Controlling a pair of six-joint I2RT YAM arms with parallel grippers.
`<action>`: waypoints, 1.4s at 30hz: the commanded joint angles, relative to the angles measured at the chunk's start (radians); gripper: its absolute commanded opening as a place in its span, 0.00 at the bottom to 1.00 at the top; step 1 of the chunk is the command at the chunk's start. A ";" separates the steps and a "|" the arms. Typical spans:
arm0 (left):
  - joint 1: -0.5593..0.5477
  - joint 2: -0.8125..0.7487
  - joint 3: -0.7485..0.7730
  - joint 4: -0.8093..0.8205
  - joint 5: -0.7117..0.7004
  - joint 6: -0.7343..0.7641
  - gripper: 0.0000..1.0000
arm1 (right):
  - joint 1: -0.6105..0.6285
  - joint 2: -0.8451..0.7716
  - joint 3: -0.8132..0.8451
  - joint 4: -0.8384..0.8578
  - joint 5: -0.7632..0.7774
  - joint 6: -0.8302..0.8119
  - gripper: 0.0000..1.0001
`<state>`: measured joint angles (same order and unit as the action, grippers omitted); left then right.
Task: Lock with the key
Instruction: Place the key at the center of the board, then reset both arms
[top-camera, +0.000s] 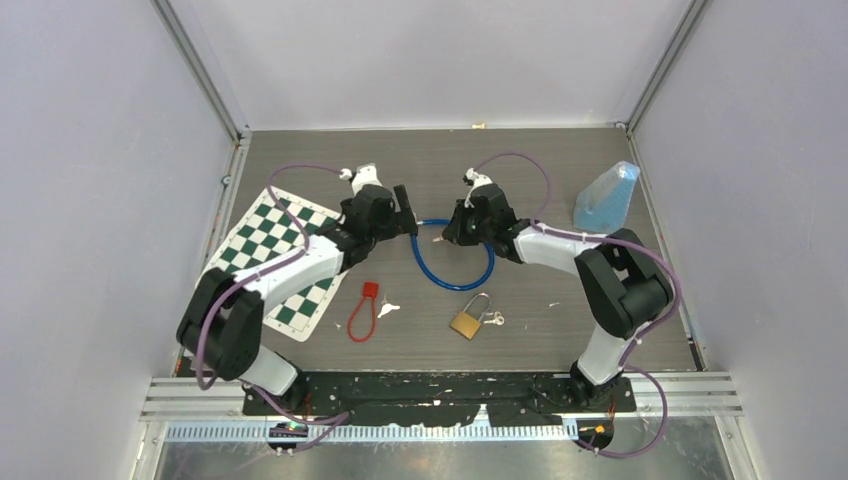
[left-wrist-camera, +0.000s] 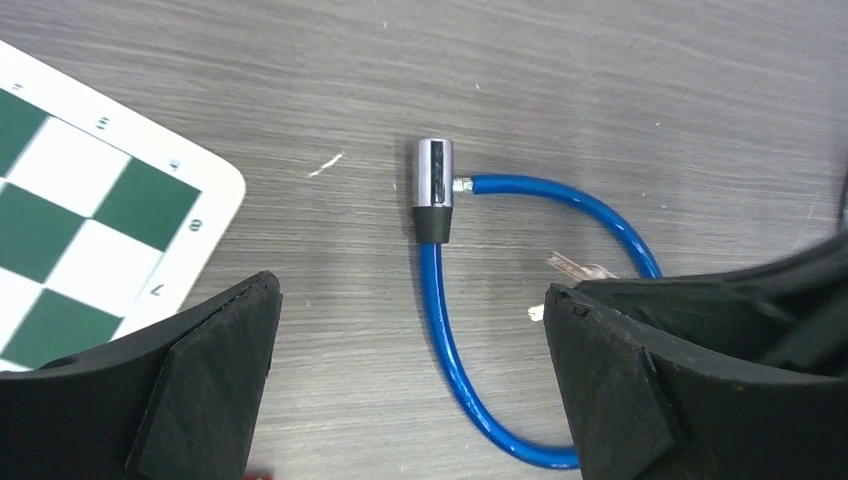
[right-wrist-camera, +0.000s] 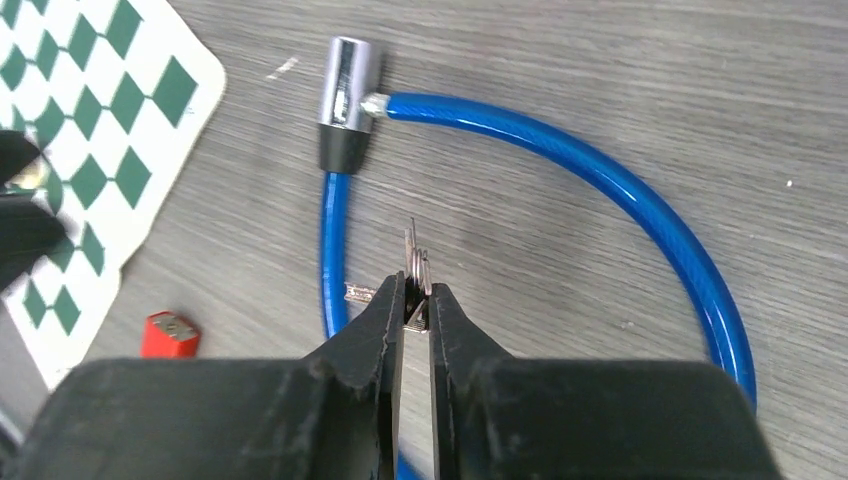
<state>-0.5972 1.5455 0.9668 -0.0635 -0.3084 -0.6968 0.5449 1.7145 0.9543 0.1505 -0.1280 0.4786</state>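
Observation:
A blue cable lock (top-camera: 455, 283) lies looped on the table, and the metal tip of its free end meets the side of the silver-and-black cylinder (left-wrist-camera: 434, 190) (right-wrist-camera: 348, 100). My right gripper (right-wrist-camera: 415, 290) (top-camera: 450, 232) is shut on a small silver key (right-wrist-camera: 415, 262) on a ring. It hovers inside the loop, a short way from the cylinder. My left gripper (left-wrist-camera: 412, 295) (top-camera: 405, 222) stands wide open over the cable (left-wrist-camera: 445, 340), just short of the cylinder, with nothing between its fingers.
A green-and-white chessboard mat (top-camera: 275, 255) lies at the left. A red cable lock (top-camera: 362, 312) with a key (top-camera: 388, 308) and a brass padlock (top-camera: 468, 320) with keys (top-camera: 493, 319) lie nearer the arm bases. A blue bag (top-camera: 607, 197) stands at the back right.

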 joint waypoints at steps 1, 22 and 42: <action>0.002 -0.154 -0.037 -0.034 -0.091 0.072 1.00 | 0.027 0.065 0.058 -0.062 0.140 -0.048 0.15; 0.003 -0.610 0.026 -0.613 -0.274 0.228 0.99 | 0.051 -0.264 0.042 -0.317 0.444 -0.139 0.96; 0.003 -1.237 0.124 -0.782 -0.211 0.258 0.99 | 0.025 -1.351 0.087 -0.663 0.947 -0.237 0.96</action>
<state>-0.5972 0.3447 1.0409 -0.8112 -0.5003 -0.4591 0.5720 0.4355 0.9840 -0.4564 0.6910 0.2939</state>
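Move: The keys held by the right hand go to the board's centre, about 6 cm below that hand and 1 cm ahead, level left-right. The blue cable lock's silver head lies some 6 cm ahead and 7 cm left of this hand. The padlock is about 15 cm back and 4 cm right, the red lock head roughly 9 cm back and 15 cm left. From the left hand the centre spot is about 10 cm right, 2 cm ahead and 9 cm down. Down about 5 cm, the right hand lowers the keys inside the blue cable's loop, opens wide from nearly shut to let them go, then climbs and swings off right and back, ending some 30 cm above its start with the wrist tipping up and turning clockwise. The left hand, empty and still wide open, withdraws up, back and left over the checkerboard side, also tipping up. ##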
